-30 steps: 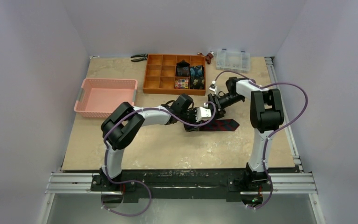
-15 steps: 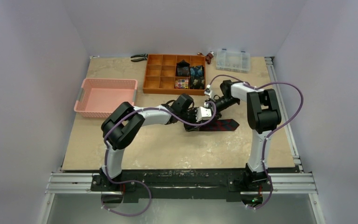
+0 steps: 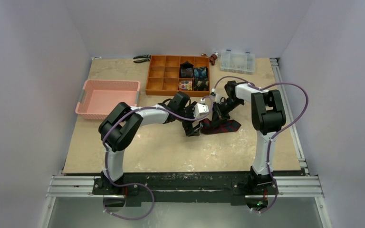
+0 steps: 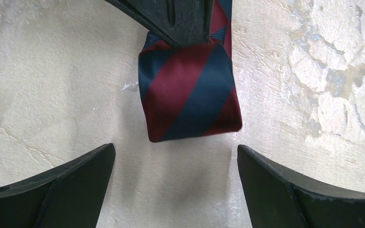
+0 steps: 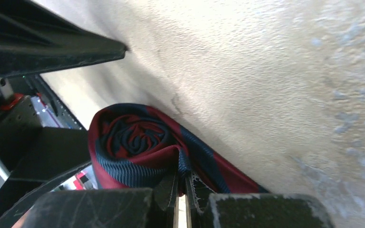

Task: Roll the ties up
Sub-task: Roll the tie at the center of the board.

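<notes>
A navy tie with red diagonal stripes point(image 4: 190, 92) lies partly rolled on the table, its flat tail point(image 3: 227, 126) stretching right. In the right wrist view the spiral of the roll point(image 5: 133, 140) shows end-on. My right gripper point(image 5: 184, 185) is shut on a fold at the roll's edge, and its fingers point(image 4: 176, 19) come in from above in the left wrist view. My left gripper point(image 4: 176, 156) stands open just short of the roll, touching nothing. Four rolled ties, two dark, one blue point(image 3: 200, 74) and one multicoloured point(image 3: 185, 85), sit in the tray compartments.
An orange compartment tray point(image 3: 164, 76) stands at the back centre. A pink basket point(image 3: 105, 99) sits at the left. Pliers point(image 3: 141, 58) and a clear plastic box point(image 3: 237, 61) lie along the far edge. Purple cables loop around both arms.
My left gripper has opened and drawn back to the left, off the roll. My right gripper has closed on the tie's roll and moved down.
</notes>
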Robot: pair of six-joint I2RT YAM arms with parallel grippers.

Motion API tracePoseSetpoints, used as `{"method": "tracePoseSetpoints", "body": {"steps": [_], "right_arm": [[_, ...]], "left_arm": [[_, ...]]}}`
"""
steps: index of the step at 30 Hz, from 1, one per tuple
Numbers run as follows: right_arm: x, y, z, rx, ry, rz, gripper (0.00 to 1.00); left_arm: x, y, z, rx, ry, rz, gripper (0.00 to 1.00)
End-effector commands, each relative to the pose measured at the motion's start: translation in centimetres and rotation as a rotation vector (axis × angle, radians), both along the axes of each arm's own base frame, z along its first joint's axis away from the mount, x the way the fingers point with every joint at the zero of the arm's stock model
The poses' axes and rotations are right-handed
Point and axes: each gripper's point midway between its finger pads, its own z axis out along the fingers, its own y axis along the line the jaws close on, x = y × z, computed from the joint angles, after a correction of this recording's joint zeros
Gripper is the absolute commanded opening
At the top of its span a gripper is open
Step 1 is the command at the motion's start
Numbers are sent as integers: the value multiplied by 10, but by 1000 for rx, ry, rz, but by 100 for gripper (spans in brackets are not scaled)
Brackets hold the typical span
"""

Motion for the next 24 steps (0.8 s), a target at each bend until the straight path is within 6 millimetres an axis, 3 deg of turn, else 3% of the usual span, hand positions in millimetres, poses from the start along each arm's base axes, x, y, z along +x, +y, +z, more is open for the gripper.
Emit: {"method": "tracePoseSetpoints", "body": {"steps": [1, 4, 8, 11, 14, 16, 17, 20, 24], "right_arm": [[20, -31, -38, -241, -103, 51, 0], [17, -37, -44, -294, -119, 82, 0], [17, -39, -48, -346, -161, 120, 0], [21, -40, -49, -383, -214, 146, 0], [20, -42, -51, -392, -220, 156, 0], [19, -41, -53, -390, -218, 159, 0], [19, -41, -52, -386, -218, 158, 0], [18, -39, -52, -379, -217, 158, 0], [16, -35, -52, -358, -201, 149, 0]], "left_arm": [[-11, -4, 3, -6, 94, -8, 100], [-17, -4, 15, -58, 86, -5, 100], [3, -2, 52, -195, 39, 119, 100], [31, 14, 93, -283, -40, 271, 100], [39, 29, 146, -402, -195, 314, 100], [53, 44, 164, -448, -228, 464, 100], [56, 49, 165, -410, -196, 502, 100], [40, 36, 156, -295, 5, 372, 100], [27, 16, 140, -411, 14, 355, 100]]}}
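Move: The rolled part of the tie stands about 3 cm to the right of my open left hand and 1 cm ahead, near fingertip height. From my right hand, which already pinches the tie right beside it, the roll is some 5 cm to the left and 1 cm back. The tie's short loose end lies about 5 cm to the right of my right hand, level with it. The orange compartment box is centred roughly 22 cm ahead of my left hand and 8 cm to its left. I keep the tie pinched against the table with my right hand, settling barely half a centimetre and tipping its fingers about 10 degrees steeper. Meanwhile my left hand, already wide open, eases back a centimetre, then climbs quickly some 18 cm away from the roll, drifting forward about 5 cm, with its fingers lifting and swinging forward. ##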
